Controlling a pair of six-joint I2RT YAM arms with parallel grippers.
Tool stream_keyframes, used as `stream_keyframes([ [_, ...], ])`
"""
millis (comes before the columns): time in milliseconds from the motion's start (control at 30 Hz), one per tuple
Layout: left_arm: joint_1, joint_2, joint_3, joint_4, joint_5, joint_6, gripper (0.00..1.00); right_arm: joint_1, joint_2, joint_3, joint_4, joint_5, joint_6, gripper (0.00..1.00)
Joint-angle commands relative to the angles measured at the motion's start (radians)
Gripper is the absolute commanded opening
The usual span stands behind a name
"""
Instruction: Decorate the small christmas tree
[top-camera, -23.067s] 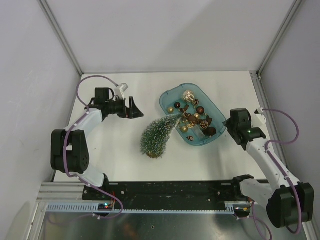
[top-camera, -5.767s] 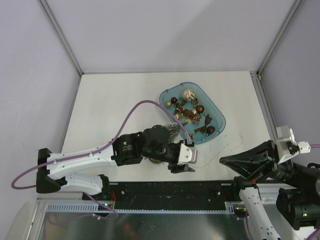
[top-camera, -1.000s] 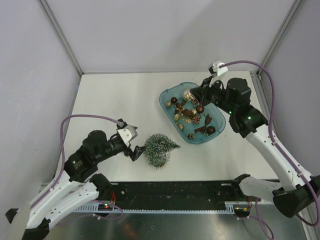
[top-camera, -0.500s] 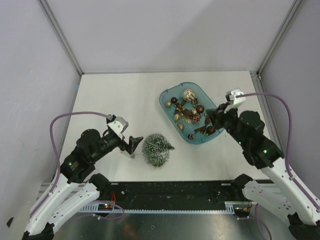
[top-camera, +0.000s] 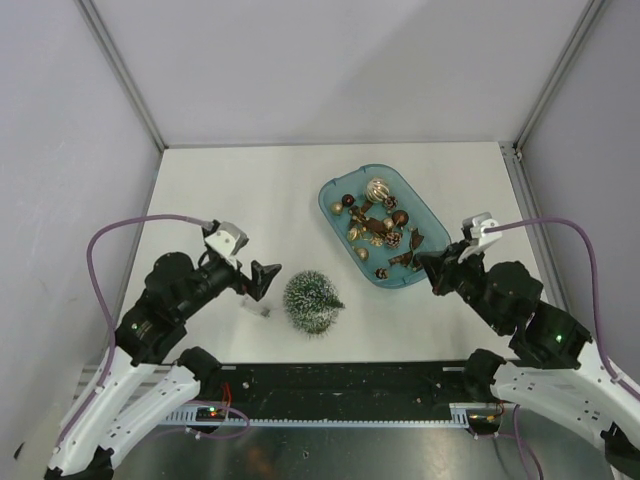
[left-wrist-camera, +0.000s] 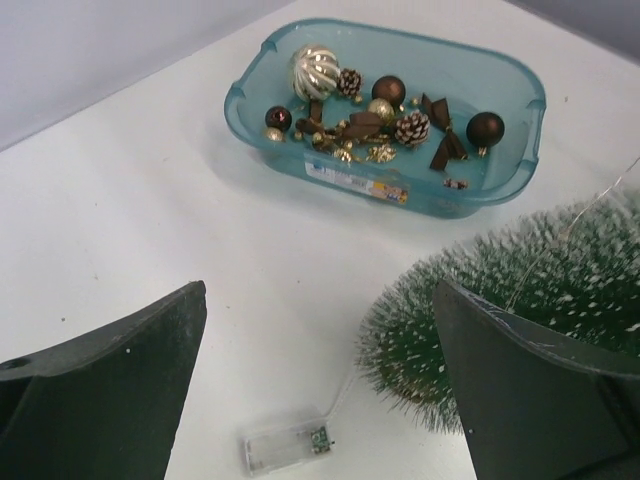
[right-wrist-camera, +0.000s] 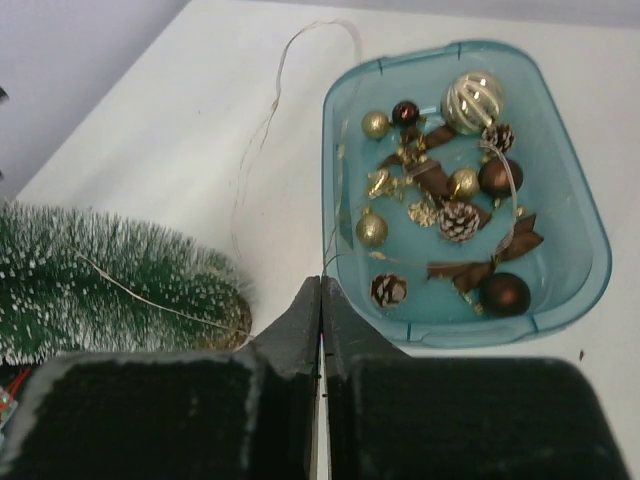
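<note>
The small christmas tree (top-camera: 312, 302) stands on the white table, left of the teal tray; it also shows in the left wrist view (left-wrist-camera: 520, 300) and the right wrist view (right-wrist-camera: 110, 280). A thin light wire (right-wrist-camera: 270, 120) crosses the tree, loops over the table and runs along the tray's near wall. My right gripper (top-camera: 432, 268) is shut, and the wire ends at its tip (right-wrist-camera: 321, 287) by the tray's near wall. My left gripper (top-camera: 262, 280) hangs open just left of the tree, nothing between its fingers (left-wrist-camera: 318, 292). The wire's clear battery box (left-wrist-camera: 285, 448) lies below it.
The teal oval tray (top-camera: 333, 197) holds several ornaments: brown and gold balls, pine cones, bows and a large gold-striped ball (right-wrist-camera: 472, 100). The battery box (top-camera: 258, 311) lies on the table left of the tree. Frame posts and grey walls close the table's far and side edges.
My right gripper has drawn back from above the tray's far side to its near right corner, now shut. My left gripper has risen just left of the tree, still open.
</note>
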Motion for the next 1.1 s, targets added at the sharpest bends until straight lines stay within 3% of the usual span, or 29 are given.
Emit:
stream_keyframes([
  [0, 0.028, 0.011, 0.114, 0.004, 0.109, -0.017, 1.0, 0.113, -0.031, -0.013, -0.074, 0.154, 0.056, 0.0],
  [100, 0.033, 0.03, 0.198, -0.027, 0.308, 0.001, 1.0, 0.185, -0.041, -0.025, -0.084, 0.197, 0.079, 0.0],
  [233, 0.033, 0.087, 0.293, -0.079, 0.679, 0.041, 1.0, 0.275, -0.025, -0.044, -0.07, 0.251, 0.107, 0.0],
  [333, 0.029, 0.142, 0.318, -0.095, 0.83, 0.053, 1.0, 0.353, 0.0, -0.058, -0.043, 0.305, 0.124, 0.0],
  [767, -0.082, 0.353, 0.379, -0.098, 0.777, 0.204, 1.0, 0.741, 0.094, -0.089, -0.04, 0.647, 0.282, 0.0],
  [833, -0.092, 0.371, 0.38, -0.098, 0.776, 0.221, 0.92, 0.78, 0.11, -0.092, -0.044, 0.682, 0.309, 0.0],
  [900, -0.094, 0.377, 0.382, -0.097, 0.775, 0.234, 0.76, 0.808, 0.125, -0.098, -0.036, 0.714, 0.326, 0.0],
  [1067, -0.09, 0.359, 0.385, -0.072, 0.685, 0.27, 0.21, 0.826, 0.129, -0.104, 0.038, 0.76, 0.271, 0.0],
])
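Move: The upper part of the small christmas tree is what the open left hand goes for; the tree's middle lies about 12 cm to its right, 5 cm back and 10 cm below. The clear battery box sits almost straight under that hand, some 26 cm down, and the blue tray is 23 cm ahead and 31 cm right. For the right hand, which already holds the light string, the tree is roughly 22 cm left, 4 cm back and 14 cm lower, with the tray about 22 cm ahead. Rising about 10 cm as it draws back, the left hand swings right and turns some 50 degrees clockwise, then sinks about 5 cm onto the tree's upper branches, where its fingers start closing at the end. Meanwhile the right hand, still shut on the light string, comes back, left and down towards the tree, drawing the string with it. ##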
